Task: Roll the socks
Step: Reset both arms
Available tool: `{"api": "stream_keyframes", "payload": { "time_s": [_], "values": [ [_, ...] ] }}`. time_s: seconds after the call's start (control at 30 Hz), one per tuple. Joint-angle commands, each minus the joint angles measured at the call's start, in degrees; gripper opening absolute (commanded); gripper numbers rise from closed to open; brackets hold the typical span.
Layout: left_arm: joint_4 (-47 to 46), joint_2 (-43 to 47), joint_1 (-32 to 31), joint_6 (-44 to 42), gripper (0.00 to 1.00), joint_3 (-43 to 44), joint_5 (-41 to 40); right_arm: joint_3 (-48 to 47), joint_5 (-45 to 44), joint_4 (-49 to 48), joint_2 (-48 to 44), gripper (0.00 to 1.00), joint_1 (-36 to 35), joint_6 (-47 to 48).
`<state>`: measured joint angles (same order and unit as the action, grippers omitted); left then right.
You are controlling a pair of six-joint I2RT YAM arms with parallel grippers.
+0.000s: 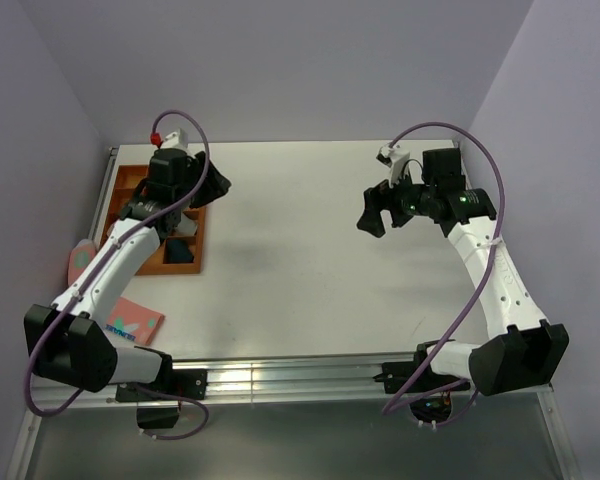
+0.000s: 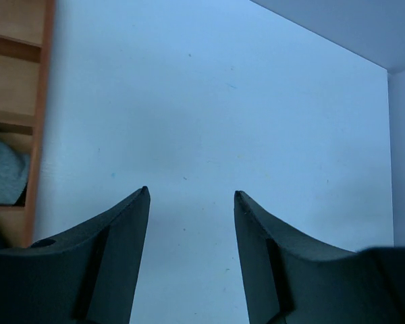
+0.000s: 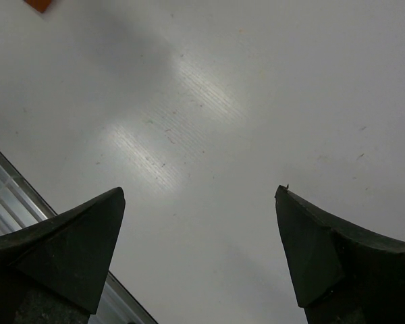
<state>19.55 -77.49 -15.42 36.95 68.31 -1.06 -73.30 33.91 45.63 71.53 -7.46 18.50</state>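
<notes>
A greyish sock [image 2: 1, 169] lies in a compartment of the wooden tray [image 2: 35, 101] at the left of the left wrist view. From above, a dark blue cloth [image 1: 183, 252] shows in the tray's near compartment; I cannot tell whether it is the navy sock. The left arm hides most of the tray. My left gripper [image 1: 218, 185] [image 2: 190, 192] hangs open just right of the tray, over bare table. My right gripper [image 1: 372, 215] [image 3: 199, 190] is wide open above the table's right half, holding nothing.
The orange-brown wooden tray [image 1: 128, 182] stands at the back left. A pink sock with a teal spot [image 1: 130, 322] lies near the left front, with another pink piece [image 1: 80, 262] behind it. A metal rail [image 1: 280, 375] [image 3: 7, 196] runs along the front edge. Walls close in on three sides.
</notes>
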Motion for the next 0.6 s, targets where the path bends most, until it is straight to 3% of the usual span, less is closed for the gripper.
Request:
{"api": "stream_keyframes", "payload": {
  "time_s": [0.0, 0.33, 0.57],
  "values": [
    [-4.7, 2.0, -2.2, -1.5, 0.58, -1.1, 1.7, -1.8, 0.5, -3.5, -1.0, 1.0, 0.5, -3.6],
    [-11.0, 2.3, -13.5, -1.4, 0.57, -3.0, 1.2, 2.3, 1.4, -12.1, -3.4, 1.0, 1.1, -10.4],
    [-12.5, 0.3, -17.4, -1.6, 0.57, -2.7, -0.4, 3.5, 0.7, -14.3, -4.7, 1.0, 1.5, -11.2]
  ]
}}
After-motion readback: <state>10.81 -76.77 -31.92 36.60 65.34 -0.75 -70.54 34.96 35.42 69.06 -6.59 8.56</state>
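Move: Neither hand holds anything. The left hand hangs empty above the table, with the brown sorting box centred about 19 cm to its left, 3 cm farther out and 21 cm below. In the box, the grey rolled sock lies some 12 cm left, 1 cm ahead and 20 cm below, and the dark rolled sock about 13 cm left and 5 cm back. From the right hand, the box is roughly 54 cm left, 9 cm ahead and 21 cm below. Sideways to its right, and some 4 cm back, the left hand sweeps about 11 cm through free air away from the sorting box, turning some 15 degrees clockwise with fingers held part open. The right hand eases up about 2 cm and slightly forward, its left side tipping up a little, fingers staying wide open and touching nothing. ##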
